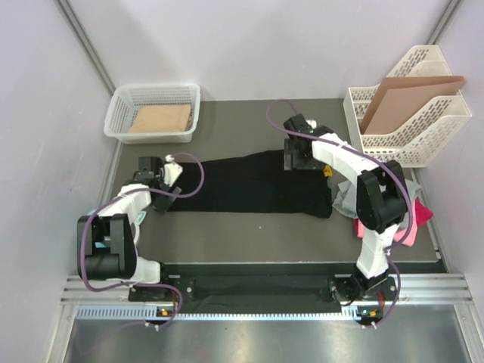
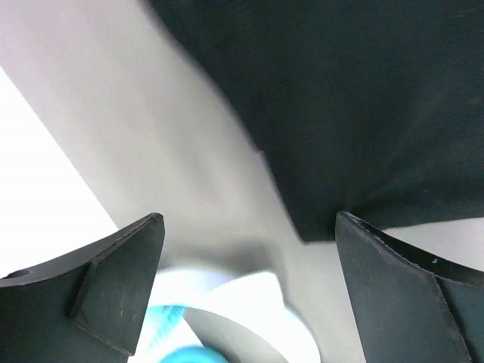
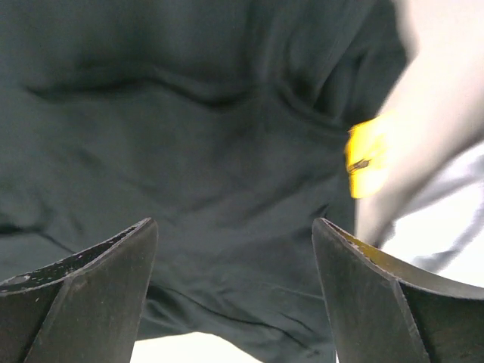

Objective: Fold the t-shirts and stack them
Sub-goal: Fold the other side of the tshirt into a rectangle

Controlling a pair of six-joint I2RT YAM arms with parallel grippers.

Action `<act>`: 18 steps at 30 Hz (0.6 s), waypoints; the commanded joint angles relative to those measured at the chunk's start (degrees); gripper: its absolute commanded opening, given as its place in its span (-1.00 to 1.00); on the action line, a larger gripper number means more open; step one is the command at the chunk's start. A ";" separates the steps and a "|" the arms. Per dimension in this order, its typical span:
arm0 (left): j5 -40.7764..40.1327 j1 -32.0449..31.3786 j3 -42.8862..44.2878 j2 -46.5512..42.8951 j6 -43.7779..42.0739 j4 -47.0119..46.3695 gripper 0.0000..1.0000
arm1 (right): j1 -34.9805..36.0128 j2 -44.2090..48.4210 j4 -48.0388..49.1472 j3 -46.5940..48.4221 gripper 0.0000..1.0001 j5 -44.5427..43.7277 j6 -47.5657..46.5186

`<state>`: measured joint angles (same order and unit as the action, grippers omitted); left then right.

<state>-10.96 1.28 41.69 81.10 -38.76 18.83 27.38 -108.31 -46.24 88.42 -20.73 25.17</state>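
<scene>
A large black t-shirt (image 1: pixel 249 185) lies folded into a long band across the middle of the table. My left gripper (image 1: pixel 166 181) hovers open at the band's left end. In the left wrist view the black t-shirt's corner (image 2: pixel 363 113) lies just ahead of the open left gripper (image 2: pixel 248 219), with table and a white and blue object showing between the fingers. My right gripper (image 1: pixel 293 159) stands open over the shirt's far right part. The right wrist view shows the right gripper (image 3: pixel 234 223) open above wrinkled black cloth (image 3: pixel 189 136), holding nothing. A grey t-shirt (image 1: pixel 344 200) and a pink t-shirt (image 1: pixel 420 215) lie bunched at the right.
A white basket (image 1: pixel 121 113) holding a brown sheet stands at the back left. A white file rack (image 1: pixel 423 144) with a brown cardboard sheet (image 1: pixel 408 98) stands at the back right. A small yellow tag (image 3: pixel 364 155) shows at the black shirt's right edge.
</scene>
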 commanded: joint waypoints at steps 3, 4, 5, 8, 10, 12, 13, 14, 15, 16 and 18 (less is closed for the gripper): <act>10.51 5.84 13.66 4.14 8.42 15.00 0.98 | 0.40 -0.93 7.38 -7.73 0.61 8.60 3.57; 13.83 5.84 15.59 5.98 9.22 16.40 0.98 | 0.40 -0.76 8.61 -8.78 0.60 8.52 4.01; 14.91 5.84 18.83 7.04 9.93 18.33 0.98 | 0.40 -0.59 9.14 -9.14 0.59 8.60 4.01; 18.16 5.84 24.46 11.35 12.83 21.15 0.98 | 0.57 0.47 10.29 -9.67 0.57 8.87 3.84; 19.83 6.01 26.41 13.55 14.15 22.47 0.98 | 0.66 1.00 10.29 -9.76 0.57 8.61 3.57; 23.08 6.28 28.35 14.78 14.85 24.32 0.98 | 0.66 1.43 10.47 -9.94 0.57 8.43 3.40; 24.05 6.54 28.79 15.22 14.94 24.85 0.98 | 0.66 1.52 10.55 -10.11 0.57 8.34 3.14; 24.75 6.63 29.14 15.84 15.03 25.29 0.98 | 0.66 1.79 10.55 -10.20 0.57 8.25 3.05; 24.85 6.72 29.58 17.15 15.03 25.90 0.98 | 0.75 1.70 10.99 -10.37 0.57 8.08 2.96; 24.85 7.07 29.67 17.77 15.03 25.91 0.98 | 0.75 1.70 10.99 -10.64 0.57 7.99 2.96; 25.46 8.47 30.63 19.96 15.47 25.91 0.98 | 0.66 1.88 11.43 -10.90 0.57 7.99 2.69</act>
<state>10.22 7.70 69.49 98.04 -25.12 41.50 27.64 -109.58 -37.23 78.04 -12.51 28.12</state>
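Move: The left fingers hover a couple of centimetres above the t-shirt's left end, whose middle lies about 4 cm ahead and 1 cm to the left. The cat-ear headband is some 13 cm left and 9 cm back; the white basket's middle is about 22 cm ahead and 4 cm left. From the right hand, the middle of the t-shirt's right part is about 5 cm back and 7 cm below, the yellow print 7 cm right and 1 cm back, the grey shirt 18 cm right and 10 cm back. Lower the open right gripper about 6 cm, easing back some 3 cm, until it hovers close over the right part of the t-shirt, and hold it there. Meanwhile lift the open left gripper away from the near left corner, swing it about 5 cm forward along the left end, then bring it right and slightly down, rolling its left side down about 25 degrees. ##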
